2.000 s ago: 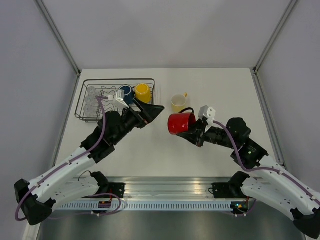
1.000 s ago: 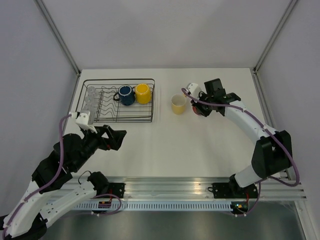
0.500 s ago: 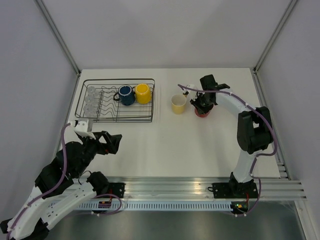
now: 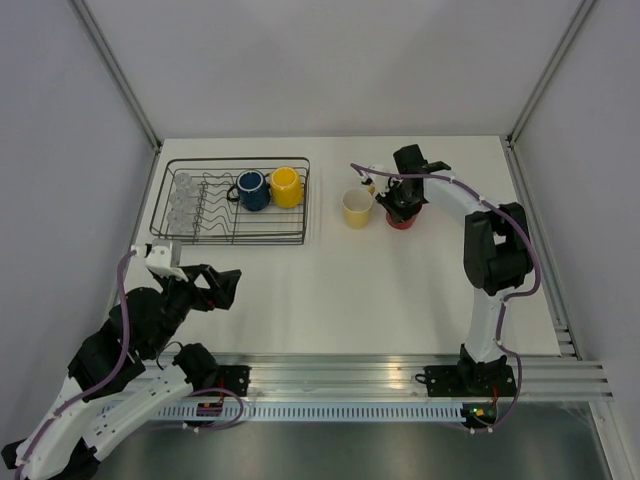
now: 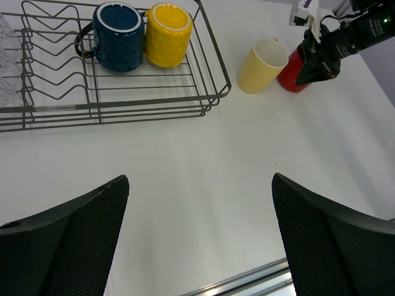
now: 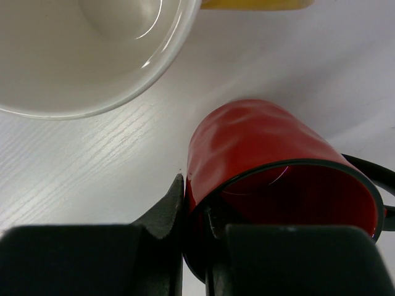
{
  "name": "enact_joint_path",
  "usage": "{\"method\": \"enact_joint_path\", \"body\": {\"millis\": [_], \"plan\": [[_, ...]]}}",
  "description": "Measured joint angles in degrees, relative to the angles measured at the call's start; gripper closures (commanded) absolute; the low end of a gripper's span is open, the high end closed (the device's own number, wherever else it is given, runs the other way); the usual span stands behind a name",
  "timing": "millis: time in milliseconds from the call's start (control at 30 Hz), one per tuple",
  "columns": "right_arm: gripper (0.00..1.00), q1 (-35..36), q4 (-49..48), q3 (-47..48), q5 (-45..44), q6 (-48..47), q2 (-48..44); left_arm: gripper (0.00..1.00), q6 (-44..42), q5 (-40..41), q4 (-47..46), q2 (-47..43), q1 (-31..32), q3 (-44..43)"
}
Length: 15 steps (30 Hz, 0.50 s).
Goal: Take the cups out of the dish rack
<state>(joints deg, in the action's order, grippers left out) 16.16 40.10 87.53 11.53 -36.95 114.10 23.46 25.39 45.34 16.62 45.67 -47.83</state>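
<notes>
The black wire dish rack (image 4: 305,205) (image 5: 123,114) stands at the far left. In it are a dark blue mug (image 4: 252,190) (image 5: 120,37), a yellow mug (image 4: 286,186) (image 5: 168,34) and clear glass tumblers (image 4: 180,197). A cream mug (image 4: 357,208) (image 5: 262,65) (image 6: 80,49) stands on the table right of the rack. Close beside it is the red mug (image 4: 402,219) (image 5: 290,77) (image 6: 259,148), with my right gripper (image 4: 400,207) (image 6: 194,196) shut on its rim, one finger inside and one outside. My left gripper (image 4: 222,285) (image 5: 199,177) hangs open and empty over the near left table.
Grey walls enclose the white table (image 4: 330,290) on three sides. An aluminium rail (image 4: 340,372) runs along the near edge by the arm bases. My right arm (image 4: 490,250) reaches up the right side of the table.
My right gripper has carried the red mug from mid-table to beside the cream mug and lowered it there. My left arm has drawn back from the rack toward the near left.
</notes>
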Motion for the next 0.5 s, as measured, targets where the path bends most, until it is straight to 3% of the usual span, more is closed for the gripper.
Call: {"method": "enact_joint_path", "body": {"millis": [167, 333, 500], "plan": [[0.81, -0.02, 1.57, 0.59, 0.15, 0.09, 0.39, 0.00, 0.02, 0.02, 0.00, -0.55, 0.00, 0.07], [0.66, 0.00, 2.47, 2.32, 0.22, 0.26, 0.39, 0.00, 0.02, 0.04, 0.00, -0.57, 0.00, 0.11], [0.62, -0.02, 2.45, 3.06, 0.20, 0.22, 0.28, 0.00, 0.04, 1.09, 0.04, -0.50, 0.00, 0.11]]}}
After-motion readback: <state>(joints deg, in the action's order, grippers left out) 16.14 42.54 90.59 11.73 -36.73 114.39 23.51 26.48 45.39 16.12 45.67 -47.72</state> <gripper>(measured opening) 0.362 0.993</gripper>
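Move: The right fingers are shut on the near-left rim of the red cup, whose middle is about 3 cm to the right, 2 cm ahead and 3 cm below. The pale yellow cup stands some 9 cm left and 3 cm ahead; the bright yellow mug in the rack is roughly 25 cm left and 4 cm ahead. From the idle left hand the red cup is about 36 cm right, 25 cm ahead and 24 cm lower. The right hand lets go of the red cup's wall: its fingers, one inside the rim and one outside, part to about a third of full opening. It barely shifts at first, then eases straight up by roughly 1 cm, fingers still straddling the rim and still pointing steeply down with no turn of the wrist. ##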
